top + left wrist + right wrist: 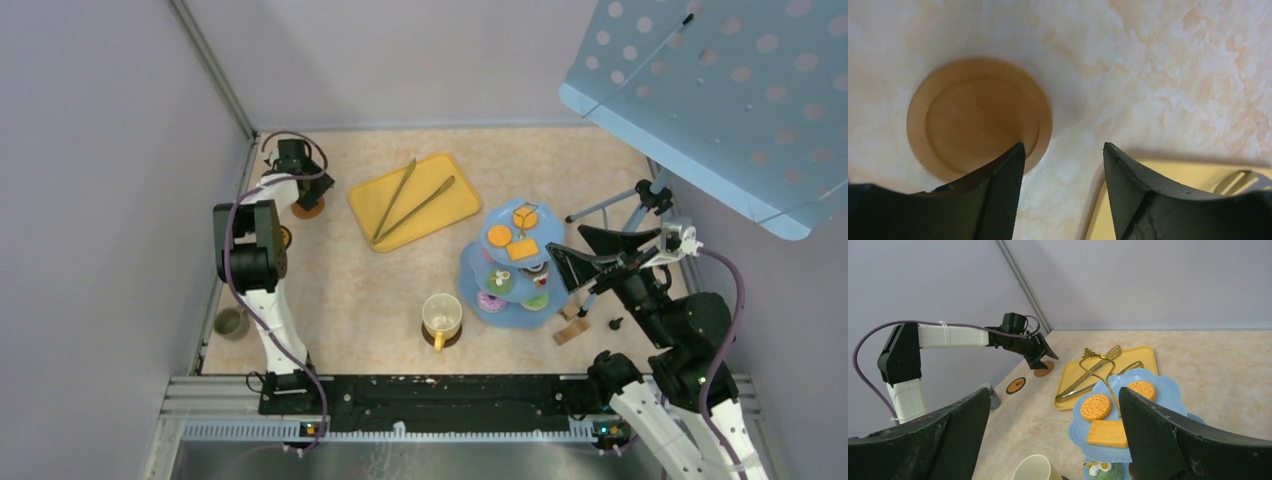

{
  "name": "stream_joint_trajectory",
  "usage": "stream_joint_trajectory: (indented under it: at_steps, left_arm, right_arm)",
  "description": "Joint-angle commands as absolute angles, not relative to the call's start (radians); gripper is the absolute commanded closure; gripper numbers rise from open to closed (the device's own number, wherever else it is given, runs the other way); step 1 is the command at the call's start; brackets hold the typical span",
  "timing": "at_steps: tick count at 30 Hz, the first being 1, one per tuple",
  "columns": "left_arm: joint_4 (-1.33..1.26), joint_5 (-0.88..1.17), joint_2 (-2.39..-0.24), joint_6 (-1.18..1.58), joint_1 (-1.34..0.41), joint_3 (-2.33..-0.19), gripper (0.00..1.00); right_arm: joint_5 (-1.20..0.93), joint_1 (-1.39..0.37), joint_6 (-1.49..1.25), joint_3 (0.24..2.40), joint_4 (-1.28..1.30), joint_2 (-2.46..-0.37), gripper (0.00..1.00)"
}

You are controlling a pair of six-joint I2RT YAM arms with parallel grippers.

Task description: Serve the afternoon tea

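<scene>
A round brown coaster (968,115) lies on the marbled table at the back left. My left gripper (1064,145) hovers just over it, jaws open; its left fingertip overlaps the coaster's near rim and mostly bare table shows between the fingers. In the top view the left gripper (305,195) sits right above that coaster (308,210). The pale-blue three-tier stand (478,268) holds orange biscuits (1096,407) on top and cakes lower down. My right gripper (1054,390) stands wide open beside the stand, holding nothing. A yellow mug (441,314) rests on a coaster; a grey mug (231,322) stands at the left edge.
The yellow tray (445,210) with metal tongs (412,205) lies just right of the left gripper. A second dark-rimmed coaster (1016,385) lies near the left arm. A blue-grey tripod (640,200) and small wooden blocks (572,330) sit at the right; walls close off the left and back.
</scene>
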State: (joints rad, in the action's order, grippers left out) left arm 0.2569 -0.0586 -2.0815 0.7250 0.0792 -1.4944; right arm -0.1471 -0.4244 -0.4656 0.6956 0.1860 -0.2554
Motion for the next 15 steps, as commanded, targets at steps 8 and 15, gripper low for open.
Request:
stream_joint_trajectory:
  at_steps: [8, 15]
  left_arm:
    - [0.361, 0.085, -1.799, 0.827, 0.073, -1.078, 0.34]
    - [0.342, 0.124, -1.674, 0.776, -0.079, -0.882, 0.36]
  right_arm:
    - [-0.157, -0.418, -0.477, 0.707, 0.14, -0.241, 0.03]
    - [-0.152, -0.417, -0.472, 0.728, 0.149, -0.238, 0.03]
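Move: The brown coaster lies flat on the table about 4 cm to the left hand's left, 2 cm back and 2 cm below, its right-hand part by the hand's left finger. The yellow tray's middle is some 25 cm right and 3 cm back; the black coaster is about 10 cm left and 13 cm back. From the right hand the brown coaster lies roughly 63 cm left, 34 cm ahead and 33 cm lower. The brown coaster is dragged over the table by the left hand, whose left finger stays on its right-hand part while the gripper remains about two-thirds open. The hand sweeps about 13 cm back towards the base, almost level, bearing some 5 cm right as well, mostly late on, and its left side dips about 10 degrees. ##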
